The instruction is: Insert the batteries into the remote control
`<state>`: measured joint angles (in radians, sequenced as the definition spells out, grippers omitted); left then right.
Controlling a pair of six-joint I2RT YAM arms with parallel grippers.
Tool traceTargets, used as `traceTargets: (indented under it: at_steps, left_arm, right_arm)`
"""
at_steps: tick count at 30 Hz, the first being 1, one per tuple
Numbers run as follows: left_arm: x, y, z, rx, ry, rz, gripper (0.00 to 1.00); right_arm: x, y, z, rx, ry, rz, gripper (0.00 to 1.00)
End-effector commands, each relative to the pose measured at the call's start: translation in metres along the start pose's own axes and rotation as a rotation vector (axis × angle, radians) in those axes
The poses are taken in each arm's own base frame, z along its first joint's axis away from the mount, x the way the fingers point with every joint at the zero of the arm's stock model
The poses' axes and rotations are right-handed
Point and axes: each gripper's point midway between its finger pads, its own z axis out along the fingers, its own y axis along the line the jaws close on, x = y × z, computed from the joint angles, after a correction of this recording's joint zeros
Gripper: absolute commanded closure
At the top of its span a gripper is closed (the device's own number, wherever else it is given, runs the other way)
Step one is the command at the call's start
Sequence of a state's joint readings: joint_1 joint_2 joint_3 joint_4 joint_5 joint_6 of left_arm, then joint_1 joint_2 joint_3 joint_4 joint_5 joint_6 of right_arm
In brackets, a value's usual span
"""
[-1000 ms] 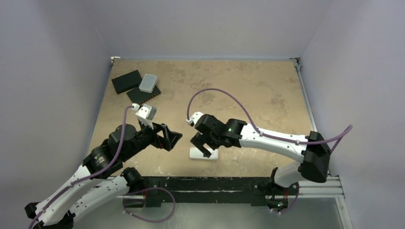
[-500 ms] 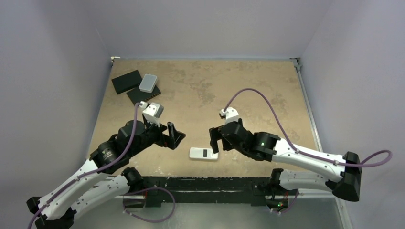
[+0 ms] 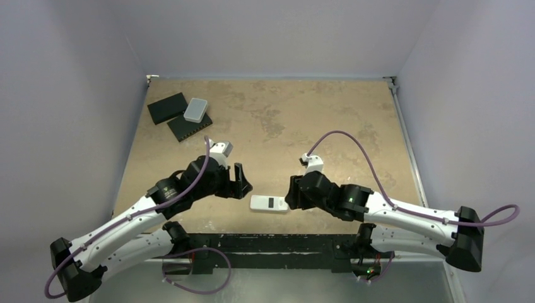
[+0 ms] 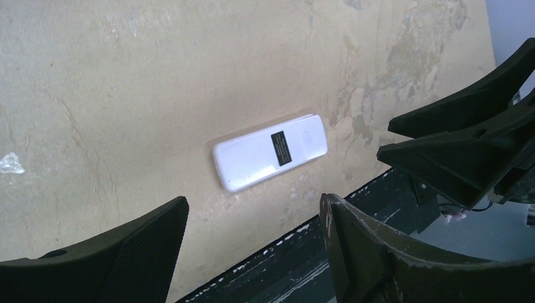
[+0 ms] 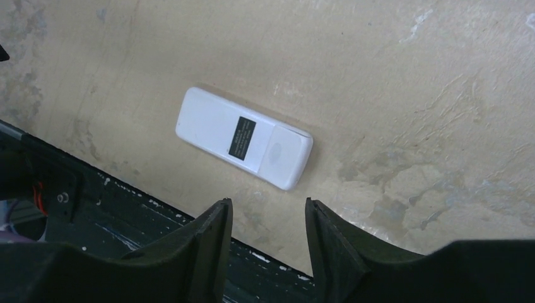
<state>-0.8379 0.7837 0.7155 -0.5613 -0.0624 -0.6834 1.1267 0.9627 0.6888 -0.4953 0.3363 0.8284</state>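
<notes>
The remote control [image 3: 269, 202] lies flat near the table's front edge, plain white back up with a small dark rectangle [image 5: 243, 137] at its middle. My left gripper [image 3: 243, 183] hovers just left of it, open, with only bare table and the front rail between its fingers [image 4: 252, 208]. My right gripper [image 3: 291, 196] hangs close to the remote's right end, open with a narrower gap and nothing in it [image 5: 268, 205]. In the left wrist view the remote [image 4: 271, 151] sits ahead of my fingers, and the right gripper's black fingers [image 4: 467, 145] show at the right. The batteries are out of view.
Two flat black slabs [image 3: 167, 107] [image 3: 189, 127] and a light grey rounded box [image 3: 196, 110] sit at the back left. The black front rail [image 3: 271, 243] runs just below the remote. Purple cables arch over both arms.
My right gripper has left its place over the remote, swung right and come back near the remote's right end. My left gripper has moved right toward it. Both jaws have narrowed. The remote stays put.
</notes>
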Motion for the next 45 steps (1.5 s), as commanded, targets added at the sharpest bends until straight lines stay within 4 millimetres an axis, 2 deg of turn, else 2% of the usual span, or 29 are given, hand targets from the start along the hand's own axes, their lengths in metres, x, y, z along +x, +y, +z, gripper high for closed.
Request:
traceTargets:
  at_steps: [1,9,19,30,34,45]
  left_arm:
    - [0.009,-0.003,0.015,0.022,0.009,-0.116,0.28]
    - [0.044,0.014,0.043,-0.007,0.065,-0.192,0.36]
    - [0.067,0.026,0.064,-0.024,0.101,-0.207,0.43]
    - [0.077,0.027,0.079,-0.016,0.138,-0.196,0.51]
    - [0.080,0.026,0.082,-0.009,0.148,-0.195,0.57]
    - [0.088,0.030,0.087,-0.019,0.169,-0.195,0.59]
  right_arm:
    - [0.013,0.005,0.011,-0.019,0.036,0.071,0.48]
    - [0.026,0.002,0.036,0.053,0.085,0.040,0.61]
    - [0.031,0.000,0.052,0.092,0.091,0.056,0.61]
    - [0.025,-0.008,0.056,0.146,0.059,0.093,0.63]
    - [0.024,-0.012,0.057,0.161,0.049,0.105,0.64]
    - [0.024,-0.015,0.063,0.166,0.046,0.131,0.67]
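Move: The remote control lies back side up, crosswise: its middle is about 9 cm to the right of the left hand, 1 cm back and some 16 cm below. From the right hand that middle is roughly 8 cm to the left, 1 cm ahead and 12 cm below, while the battery cover at the remote's right end is only about 3 cm to the left, 1 cm ahead and equally low. The left hand sinks about 12 cm towards the left end of the remote control, fast at first and then easing while it slides a little to the right, its fingers tipping down some 15 degrees and closing from wide to about half open. The right hand drops about 7 cm over the battery-cover end, then stays at that height and creeps about a centimetre forward as its fingers narrow further, neither hand visibly gripping the remote. ##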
